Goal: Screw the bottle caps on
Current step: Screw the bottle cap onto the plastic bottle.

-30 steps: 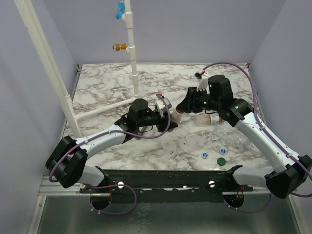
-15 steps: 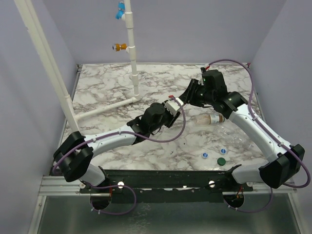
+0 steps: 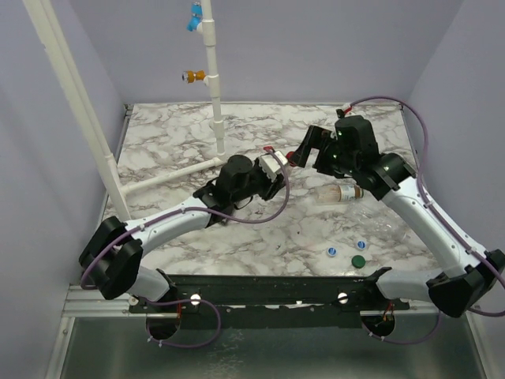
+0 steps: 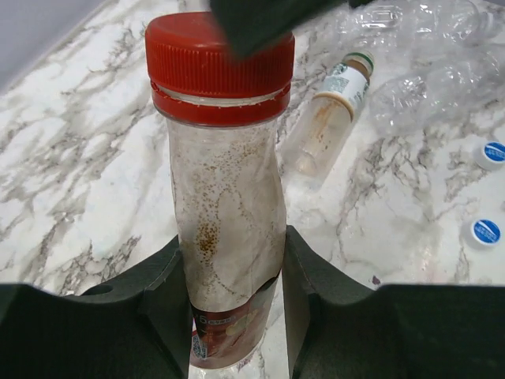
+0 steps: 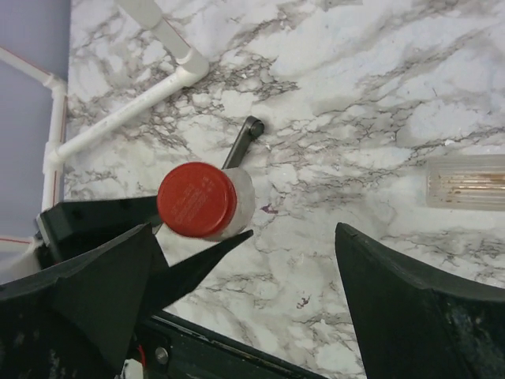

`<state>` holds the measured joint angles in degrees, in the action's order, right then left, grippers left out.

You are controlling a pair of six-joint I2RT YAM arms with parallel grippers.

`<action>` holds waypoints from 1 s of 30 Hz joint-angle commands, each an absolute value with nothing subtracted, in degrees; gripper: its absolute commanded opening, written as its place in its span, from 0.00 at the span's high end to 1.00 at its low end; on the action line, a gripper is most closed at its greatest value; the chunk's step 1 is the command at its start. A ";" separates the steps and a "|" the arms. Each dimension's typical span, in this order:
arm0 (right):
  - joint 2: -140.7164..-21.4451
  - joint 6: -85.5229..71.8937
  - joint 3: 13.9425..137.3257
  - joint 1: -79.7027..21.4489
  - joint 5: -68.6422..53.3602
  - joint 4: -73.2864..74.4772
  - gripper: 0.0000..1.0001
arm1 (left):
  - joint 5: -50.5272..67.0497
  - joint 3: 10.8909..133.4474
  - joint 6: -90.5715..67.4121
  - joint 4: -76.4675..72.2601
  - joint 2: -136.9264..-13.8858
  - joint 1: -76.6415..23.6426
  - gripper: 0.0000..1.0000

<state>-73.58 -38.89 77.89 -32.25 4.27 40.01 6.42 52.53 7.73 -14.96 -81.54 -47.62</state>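
Note:
My left gripper (image 4: 233,276) is shut on a clear bottle (image 4: 229,197) with a reddish label, held off the table. The red cap (image 4: 219,67) sits on its neck. In the top view this bottle (image 3: 274,165) is at mid-table, and my right gripper (image 3: 303,151) hangs just right of it. The right gripper (image 5: 295,230) is open and empty; the red cap (image 5: 197,199) lies beside its left finger (image 5: 181,268), outside the jaws. Another bottle (image 3: 339,192) lies on its side. Two white-and-blue caps (image 3: 332,253) (image 3: 360,245) and a green cap (image 3: 358,260) rest near the front.
Clear uncapped bottles (image 3: 383,225) lie at the right, by the right arm. A white pipe (image 3: 215,87) with orange and blue fittings stands at the back, and another pipe (image 3: 170,175) lies on the marble table (image 3: 173,130) to the left.
My right gripper has opened and let go of the red cap, which stays on the bottle. The left arm swung the bottle right, then back a little left.

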 commanded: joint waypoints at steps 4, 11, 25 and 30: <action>-65.56 -28.52 73.29 -32.23 -4.18 32.64 0.01 | 39.19 49.63 0.55 -12.92 -77.04 -37.31 1.00; -62.40 -21.92 69.20 -32.21 -19.86 27.55 0.08 | 59.93 48.52 -7.34 -17.82 -76.58 -34.54 1.00; -63.96 -19.48 68.83 -32.22 -30.19 25.94 0.32 | 65.03 48.21 -14.59 -22.32 -76.98 -34.54 1.00; -64.22 -19.50 69.38 -32.24 -29.85 26.69 0.48 | 64.44 48.16 -14.77 -22.33 -77.56 -34.54 1.00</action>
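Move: From the open right hand, the red cap, already on the neck of the held bottle, is roughly 4 cm to the left and 1 cm ahead, at about fingertip height. From the left hand gripping the bottle, the cap is some 6 cm above, 2 cm ahead and 4 cm right. The lying green-capped bottle is about 13 cm right and 7 cm ahead of the right hand, 20 cm below; the nearer blue cap lies 8 cm right, 14 cm back, 21 cm below. Back and slightly up, the left hand swings the gripped bottle about 10 cm after a short shift left, turning some 40 degrees clockwise. The right hand first lifts, then moves back and left to follow the red cap, turning counter-clockwise, and its wide-open fingers close partway around the cap's sides; a firm pinch can't be seen. ##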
